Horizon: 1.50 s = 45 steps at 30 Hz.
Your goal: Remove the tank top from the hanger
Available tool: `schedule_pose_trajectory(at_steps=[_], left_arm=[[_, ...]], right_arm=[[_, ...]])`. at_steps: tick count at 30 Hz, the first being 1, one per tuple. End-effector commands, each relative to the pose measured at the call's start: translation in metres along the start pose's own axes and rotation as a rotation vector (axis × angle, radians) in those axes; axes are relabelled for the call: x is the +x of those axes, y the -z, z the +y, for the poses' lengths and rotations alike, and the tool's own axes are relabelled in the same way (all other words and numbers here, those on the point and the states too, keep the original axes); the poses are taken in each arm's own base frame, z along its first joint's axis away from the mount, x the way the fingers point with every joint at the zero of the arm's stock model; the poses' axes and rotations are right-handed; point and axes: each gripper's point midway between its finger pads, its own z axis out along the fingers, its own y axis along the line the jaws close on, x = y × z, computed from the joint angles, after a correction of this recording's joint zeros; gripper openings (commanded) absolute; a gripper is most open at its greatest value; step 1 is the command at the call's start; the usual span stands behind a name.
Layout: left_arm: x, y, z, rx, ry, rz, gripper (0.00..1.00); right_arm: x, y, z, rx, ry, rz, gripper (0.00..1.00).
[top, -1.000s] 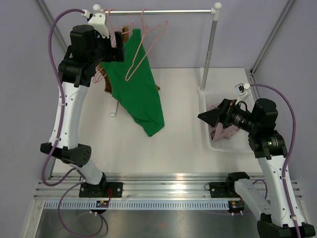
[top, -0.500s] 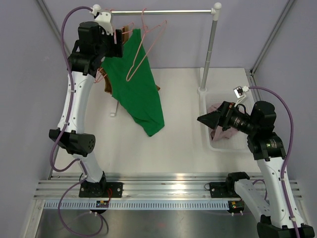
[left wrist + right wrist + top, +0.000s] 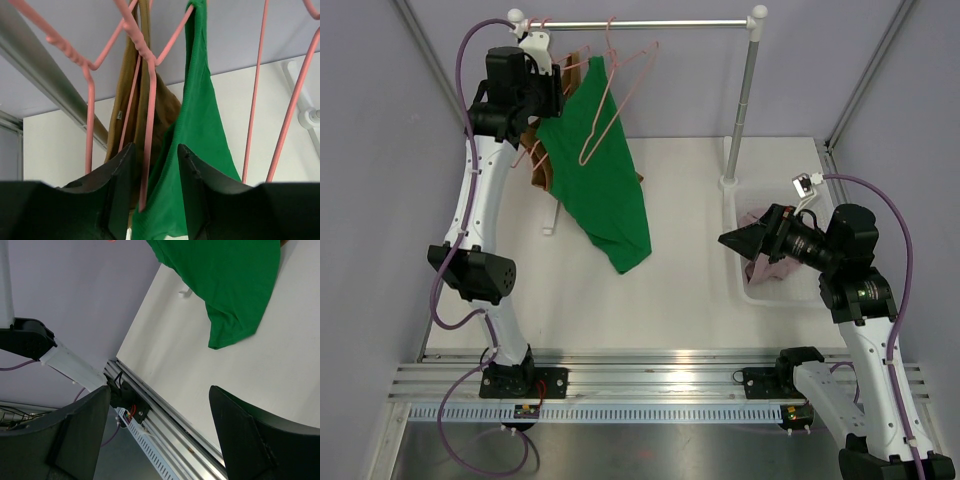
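Observation:
The green tank top hangs by its strap from a pink hanger at the left end of the rail. My left gripper is raised right against the strap, just below the rail. In the left wrist view the jaws stand apart around the gripper's middle, with a pink hanger wire and a fold of the green top between them. My right gripper is open and empty, hovering by the bin's left wall, and its wrist view shows the top's lower hem.
A brown garment hangs behind the green top on another pink hanger. A bare pink hanger hangs in front of the top. The rail's upright post stands at the back right. A white bin holds a pink garment.
My left arm has stretched upward and its gripper has closed in on the hanger and strap under the rail. The green top has shifted slightly. The right arm has hardly moved.

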Motion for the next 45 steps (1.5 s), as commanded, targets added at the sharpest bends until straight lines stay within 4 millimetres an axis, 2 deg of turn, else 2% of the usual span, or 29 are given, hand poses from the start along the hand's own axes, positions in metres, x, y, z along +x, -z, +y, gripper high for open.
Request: schedule_pose_trajectory(at_steps=[1,3,4,7,8,11,13,19,27,33,39,42,43,45], left_arm=[[-0.042,0.016,-0.008,0.044,-0.008,-0.131,0.39],[-0.045,0.019,-0.009,0.048,-0.004,-0.139,0.34],[-0.045,0.019,-0.01,0.05,-0.001,-0.139,0.29],[-0.048,0.021,-0.014,0.072,0.001,-0.148,0.25],[-0.049,0.023,-0.014,0.075,0.0,-0.151,0.17],[-0.051,0.025,-0.016,0.084,-0.003,-0.157,0.1],[-0.05,0.024,-0.016,0.08,0.027,-0.151,0.0],[-0.063,0.035,-0.019,0.086,0.053,-0.188,0.0],[-0.101,0.083,-0.028,0.096,0.11,-0.309,0.0],[-0.115,0.111,-0.04,0.144,0.133,-0.354,0.0],[-0.106,0.139,-0.046,0.159,0.22,-0.316,0.0],[-0.09,0.154,-0.056,0.198,0.274,-0.273,0.0],[-0.077,0.152,-0.058,0.204,0.292,-0.236,0.0],[-0.071,0.177,-0.067,0.237,0.316,-0.245,0.0]], right_arm=[[-0.005,0.001,0.009,-0.041,0.028,-0.017,0.86],[-0.004,0.002,0.009,-0.041,0.029,-0.017,0.86],[-0.004,0.002,0.009,-0.041,0.029,-0.017,0.86],[-0.004,0.001,0.008,-0.039,0.027,-0.017,0.86],[-0.003,0.001,0.008,-0.04,0.027,-0.016,0.86],[-0.003,0.002,0.008,-0.039,0.029,-0.018,0.86],[-0.003,0.002,0.008,-0.036,0.031,-0.018,0.86],[-0.002,0.002,0.008,-0.037,0.03,-0.017,0.86],[-0.004,0.004,0.011,-0.042,0.038,-0.025,0.86],[-0.004,0.006,0.013,-0.044,0.044,-0.025,0.86],[-0.007,0.008,0.017,-0.04,0.06,-0.03,0.86],[-0.008,0.011,0.02,-0.037,0.073,-0.029,0.86],[-0.009,0.012,0.022,-0.037,0.084,-0.03,0.86],[-0.01,0.014,0.024,-0.039,0.093,-0.033,0.86]])
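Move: The pink hanger's near arm, carrying the green tank top, is already between the left fingers, within about 1 cm. The green cloth hangs some 7 cm right, 3 cm back and 14 cm below. The brown tank top is about 4 cm ahead, 3 cm left and 8 cm lower; the empty hanger is roughly 10 cm to the right, level and 1 cm ahead. From the right hand, that hanger arm lies about 30 cm ahead, 34 cm left and 6 cm higher. Finish closing the left gripper so it pinches the pink hanger's wire arm with the green tank top on it, easing a centimetre up and right meanwhile. Then raise the hanger some 10 cm, and as it climbs draw it back towards the base about 11 cm, away from the rail, rolling the wrist roughly 20 degrees, left side down. ##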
